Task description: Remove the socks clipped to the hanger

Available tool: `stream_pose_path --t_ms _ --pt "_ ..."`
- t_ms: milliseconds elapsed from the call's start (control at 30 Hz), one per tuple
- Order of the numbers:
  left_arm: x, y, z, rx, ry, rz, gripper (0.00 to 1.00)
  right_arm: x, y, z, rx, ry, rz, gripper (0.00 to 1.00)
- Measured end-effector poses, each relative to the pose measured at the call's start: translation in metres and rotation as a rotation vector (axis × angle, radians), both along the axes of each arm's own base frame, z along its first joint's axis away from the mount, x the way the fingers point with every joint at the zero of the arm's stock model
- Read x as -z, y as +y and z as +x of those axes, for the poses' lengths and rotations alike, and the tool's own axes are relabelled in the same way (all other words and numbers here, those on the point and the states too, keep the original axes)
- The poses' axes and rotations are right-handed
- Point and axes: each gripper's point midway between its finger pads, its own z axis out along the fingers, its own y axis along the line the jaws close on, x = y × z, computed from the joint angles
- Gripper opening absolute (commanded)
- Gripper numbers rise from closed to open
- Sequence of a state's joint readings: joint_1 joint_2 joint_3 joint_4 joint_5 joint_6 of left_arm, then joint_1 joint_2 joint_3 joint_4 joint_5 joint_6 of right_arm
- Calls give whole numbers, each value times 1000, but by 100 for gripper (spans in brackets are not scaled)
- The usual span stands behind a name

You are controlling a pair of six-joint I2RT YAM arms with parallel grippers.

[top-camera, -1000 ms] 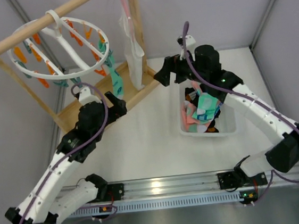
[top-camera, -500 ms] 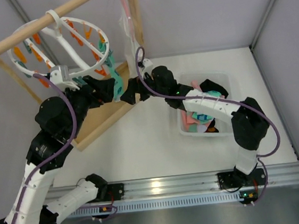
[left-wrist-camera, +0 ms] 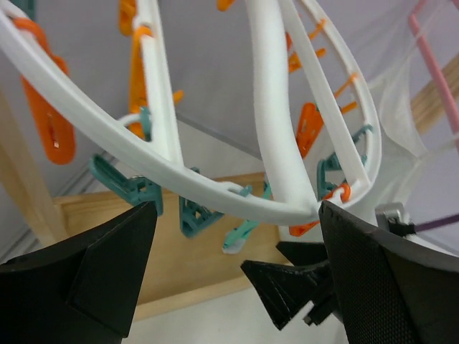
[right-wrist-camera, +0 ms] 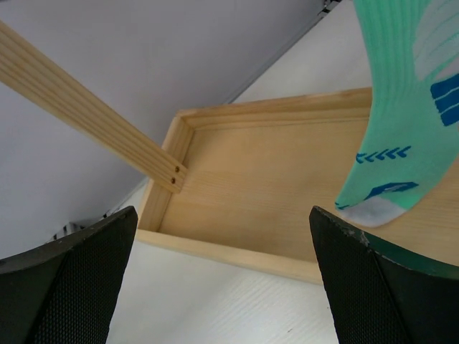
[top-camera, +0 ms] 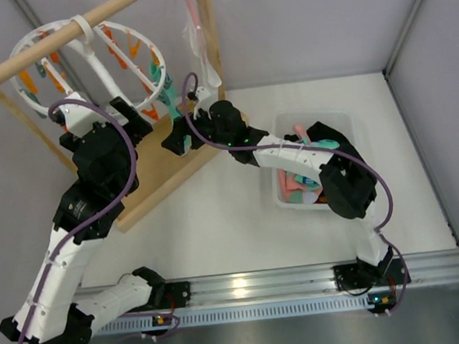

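The hanger (top-camera: 87,65), a white ring with orange and teal clips, hangs by its hook from the wooden rail. One teal sock (top-camera: 171,104) still hangs from a clip on its right side. In the right wrist view that sock (right-wrist-camera: 407,129) dangles at the upper right, over the wooden base. My left gripper (top-camera: 135,120) is open just under the ring's near edge, and the ring (left-wrist-camera: 215,193) passes above its spread fingers. My right gripper (top-camera: 178,136) is open, low beside the sock, with nothing between its fingers (right-wrist-camera: 387,287). Other removed socks (top-camera: 308,176) lie in the bin.
The wooden rail frame (top-camera: 44,48) has a flat wooden base (right-wrist-camera: 287,193) under the hanger. A white mesh bag (top-camera: 201,56) on a pink hanger hangs from the frame's right post. The clear bin (top-camera: 349,139) stands on the white table at the right.
My right arm has left the bin and swung left to the hanging sock. My left arm has risen up under the hanger ring. Both grippers stayed open.
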State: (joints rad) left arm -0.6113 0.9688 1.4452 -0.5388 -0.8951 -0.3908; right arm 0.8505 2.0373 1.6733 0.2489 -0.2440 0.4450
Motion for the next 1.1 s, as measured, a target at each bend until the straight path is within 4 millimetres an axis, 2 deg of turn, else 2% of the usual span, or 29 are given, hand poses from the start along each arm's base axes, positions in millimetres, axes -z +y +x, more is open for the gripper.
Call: stream_pose_path --t_ms 167,367,700,867,1100 --pt "-14 32 -8 -185 -10 40 98 9 -1 9 34 -15 -25 99" --pt "-17 56 -19 -337 1 68 98 18 -4 20 76 -30 -50 99" --pt "-27 84 -34 -531 38 132 95 17 -15 37 127 -75 -68 99" --pt "-36 98 -44 -592 52 154 95 24 -26 53 173 -97 -96 99" --pt "-35 109 -38 -642 93 202 96 41 -40 70 237 -102 -133 100"
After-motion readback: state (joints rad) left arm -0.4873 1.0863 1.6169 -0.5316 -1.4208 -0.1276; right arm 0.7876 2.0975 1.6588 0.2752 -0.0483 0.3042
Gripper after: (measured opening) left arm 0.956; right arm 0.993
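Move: The green sock hangs about 11 cm straight ahead of the right hand, its middle some 2 cm higher; the white strip hangs about 16 cm ahead, 10 cm right and 10 cm above that hand. From the left hand, the hanger's near rim is only about 2 cm ahead, 3 cm right and 2 cm up, by its right finger, with the hanger's middle 13 cm ahead, 8 cm left and 3 cm up. The sock lies roughly 21 cm ahead, 5 cm right and 17 cm below the left hand. Right finger seemingly against the hanger's near rim, the open left hand sweeps about 11 cm left, rising and easing back a little while turning some 35-40 degrees counter-clockwise. Meanwhile the right hand, wide open, heads for the hanging sock, about 7 cm forward with some right and down, turning slightly clockwise until the sock hangs in front of its finger gap, not yet between the fingers. ##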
